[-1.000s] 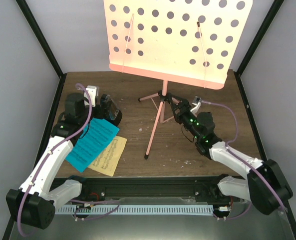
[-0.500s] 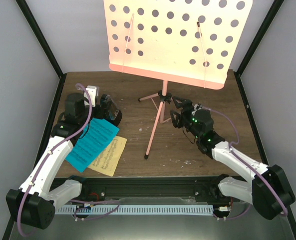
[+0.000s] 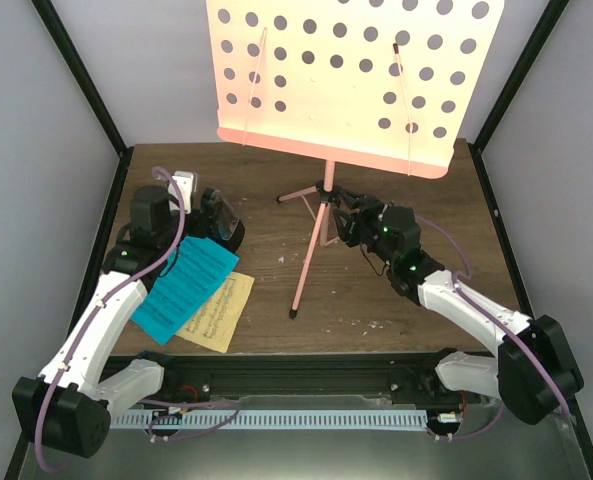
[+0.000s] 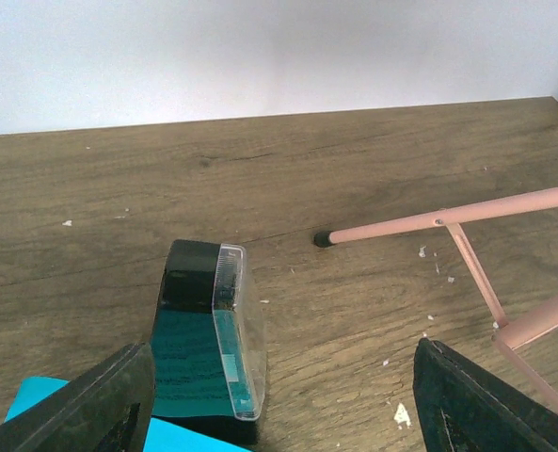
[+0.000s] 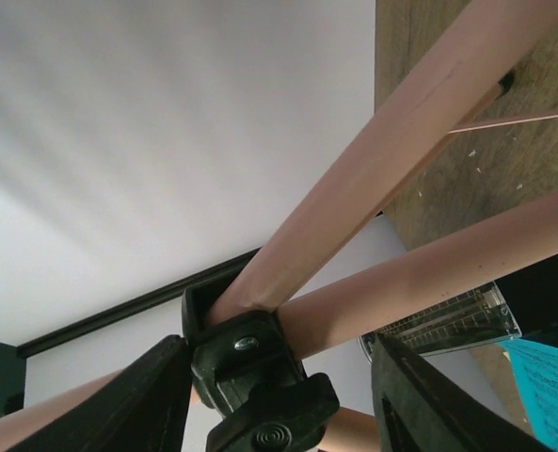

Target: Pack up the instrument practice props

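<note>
The pink music stand (image 3: 309,260) stands mid-table, its hole-punched desk (image 3: 356,80) at the back. My right gripper (image 3: 348,222) is open, its fingers on either side of the stand's black tripod hub (image 5: 250,363), where the pink tubes meet. The black metronome (image 3: 221,217) with a clear cover stands at the left. In the left wrist view the metronome (image 4: 203,339) sits just ahead of my open left gripper (image 4: 288,414), nearer the left finger. A cyan page (image 3: 186,285) lies over a pale-yellow page (image 3: 221,312) at the front left.
A pink tripod leg (image 4: 429,221) ends in a black foot on the wood, right of the metronome. Grey walls with black frame posts (image 3: 81,75) close in the table. The black rail (image 3: 306,375) with both arm bases runs along the near edge.
My right gripper has turned and moved left to the tripod hub, which now sits between its fingers. The left arm, metronome and pages have not moved.
</note>
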{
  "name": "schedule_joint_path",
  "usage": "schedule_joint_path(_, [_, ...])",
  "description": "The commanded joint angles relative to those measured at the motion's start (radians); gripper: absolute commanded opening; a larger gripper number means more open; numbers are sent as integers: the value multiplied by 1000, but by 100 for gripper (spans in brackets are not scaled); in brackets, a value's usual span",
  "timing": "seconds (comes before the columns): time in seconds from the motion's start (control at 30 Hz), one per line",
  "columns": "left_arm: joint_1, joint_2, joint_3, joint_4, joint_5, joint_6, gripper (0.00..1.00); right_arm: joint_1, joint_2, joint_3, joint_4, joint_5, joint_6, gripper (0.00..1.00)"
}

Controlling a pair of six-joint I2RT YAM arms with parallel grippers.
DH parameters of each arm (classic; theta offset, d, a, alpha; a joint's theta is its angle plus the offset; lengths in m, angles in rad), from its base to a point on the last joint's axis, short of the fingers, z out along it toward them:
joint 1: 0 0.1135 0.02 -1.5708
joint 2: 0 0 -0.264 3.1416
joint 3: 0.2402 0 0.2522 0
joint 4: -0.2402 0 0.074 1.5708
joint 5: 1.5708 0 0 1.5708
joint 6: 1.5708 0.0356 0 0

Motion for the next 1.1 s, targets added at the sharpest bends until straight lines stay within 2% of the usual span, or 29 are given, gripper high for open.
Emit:
schedule_joint_path(0.0, [-5, 1, -8, 12, -8, 11, 75, 18, 2, 42, -3, 15, 40, 51])
schedule_joint_path(0.27, [-5, 7, -9, 13, -6, 10, 75, 23, -2, 47, -4, 31, 50, 34])
schedule_joint_path(0.43, [-5, 8, -9, 13, -6, 10, 75, 23, -10, 33, -3, 43, 55, 28])
schedule_joint_path(0.57, [-7, 8, -10, 14, -3, 8, 75, 25, -9, 21, 16, 40, 62, 28])
schedule_joint_path(0.67, [-6, 8, -10, 13, -2, 8, 75, 26, -8, 21, 34, 34, 60, 35])
schedule_joint_path(0.87, [-8, 6, -10, 15, -2, 8, 75, 33, -10, 34, 44, 41, 52, 35])
schedule_joint_path(0.97, [-7, 6, -10, 15, -2, 8, 75, 34, -10, 34, 41, 47, 50, 29])
schedule_joint_path(1.07, [-8, 5, -9, 14, -1, 8, 75, 36, -10, 27, 38, 50, 51, 19])
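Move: The right hand is at the music stand's black hub, its knob between the fingers, some 2 cm ahead, 1 cm left and 1 cm below. The foot of the stand's near leg is roughly 18 cm back and 11 cm left, 24 cm lower; the metronome stands about 3 cm ahead, 30 cm left and 17 cm lower. From the left hand the knob is about 5 cm ahead and 27 cm right, slightly below. The right hand stays within about 1 cm while its fingers close, ease open slightly, then narrow around the knob. ##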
